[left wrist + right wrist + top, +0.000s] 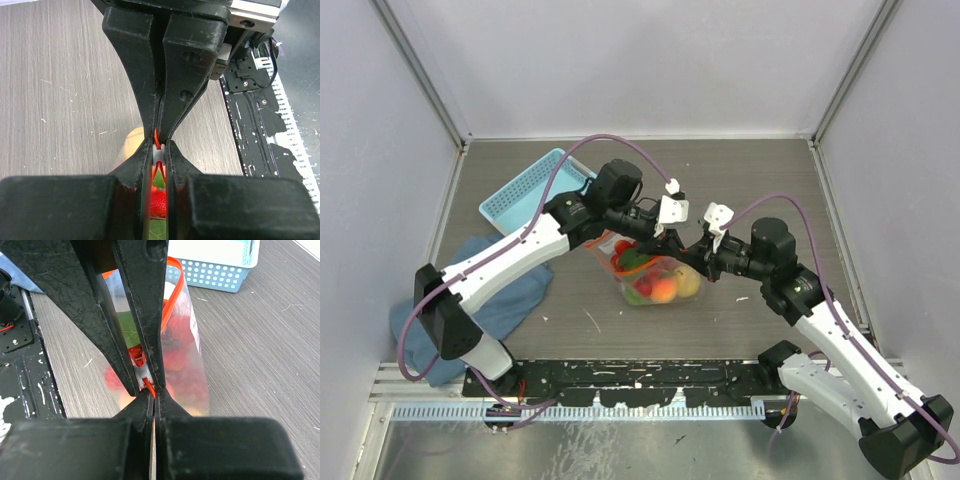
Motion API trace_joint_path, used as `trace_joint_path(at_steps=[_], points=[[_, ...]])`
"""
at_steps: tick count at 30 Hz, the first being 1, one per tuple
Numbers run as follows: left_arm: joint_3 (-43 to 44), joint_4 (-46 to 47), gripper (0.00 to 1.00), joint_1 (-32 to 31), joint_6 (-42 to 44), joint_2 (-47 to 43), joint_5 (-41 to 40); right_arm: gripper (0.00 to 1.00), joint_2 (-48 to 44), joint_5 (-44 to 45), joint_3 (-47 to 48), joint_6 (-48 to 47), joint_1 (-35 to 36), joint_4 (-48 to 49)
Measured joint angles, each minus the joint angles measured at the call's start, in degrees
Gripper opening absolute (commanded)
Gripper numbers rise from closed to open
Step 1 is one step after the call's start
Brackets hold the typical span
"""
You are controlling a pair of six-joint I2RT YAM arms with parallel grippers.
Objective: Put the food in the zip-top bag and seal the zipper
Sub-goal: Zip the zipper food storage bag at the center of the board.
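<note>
The clear zip-top bag (655,282) stands mid-table with the food inside: an orange peach (663,291), a yellow fruit (688,284), red berries and green pieces. Both grippers meet at its top. My left gripper (158,150) is shut on the zipper's white slider (158,157); a red berry (157,202) shows below it. My right gripper (153,394) is shut on the red-orange zipper (172,287) strip right beside the slider (141,374). In the top view the left gripper (672,238) and the right gripper (693,249) nearly touch tip to tip. The bag (192,355) hangs beneath them.
A light blue basket (535,190) lies at the back left and shows in the right wrist view (215,270). A blue cloth (490,300) lies at the front left. The black base rail (650,375) runs along the near edge.
</note>
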Motion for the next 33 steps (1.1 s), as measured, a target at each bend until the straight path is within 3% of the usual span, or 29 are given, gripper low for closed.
trace_joint_path(at_steps=[15, 33], points=[[-1.3, -1.0, 0.0, 1.7, -1.2, -1.3, -4.2, 0.01, -2.3, 8.6, -0.3, 1.2, 0.3, -1.0], [-8.2, 0.2, 0.0, 4.6, -10.8, -5.6, -11.6, 0.01, -2.8, 24.6, -0.3, 8.5, 0.4, -1.5]])
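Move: My left hand grips the zipper slider and is taking it to the bag's left end, about 19 cm to its left, level with it and some 3 cm lower. The strawberries sit about 9 cm left and 7 cm below; the orange lies some 4 cm left, 6 cm back and 11 cm below, and the pear straight back of the hand by 5 cm, 11 cm below. My right hand keeps the zipper's right end; from it the slider is about 2 cm left and 1 cm ahead. I draw the slider along the zipper away from the right end, my shut left fingers going about 5 cm left, some 3 cm forward and 3 cm down while that hand turns counter-clockwise. Against it, my right hand keeps its pinch on the zipper end and pulls 5 cm right and 4 cm forward, swinging clockwise some 25 degrees. ##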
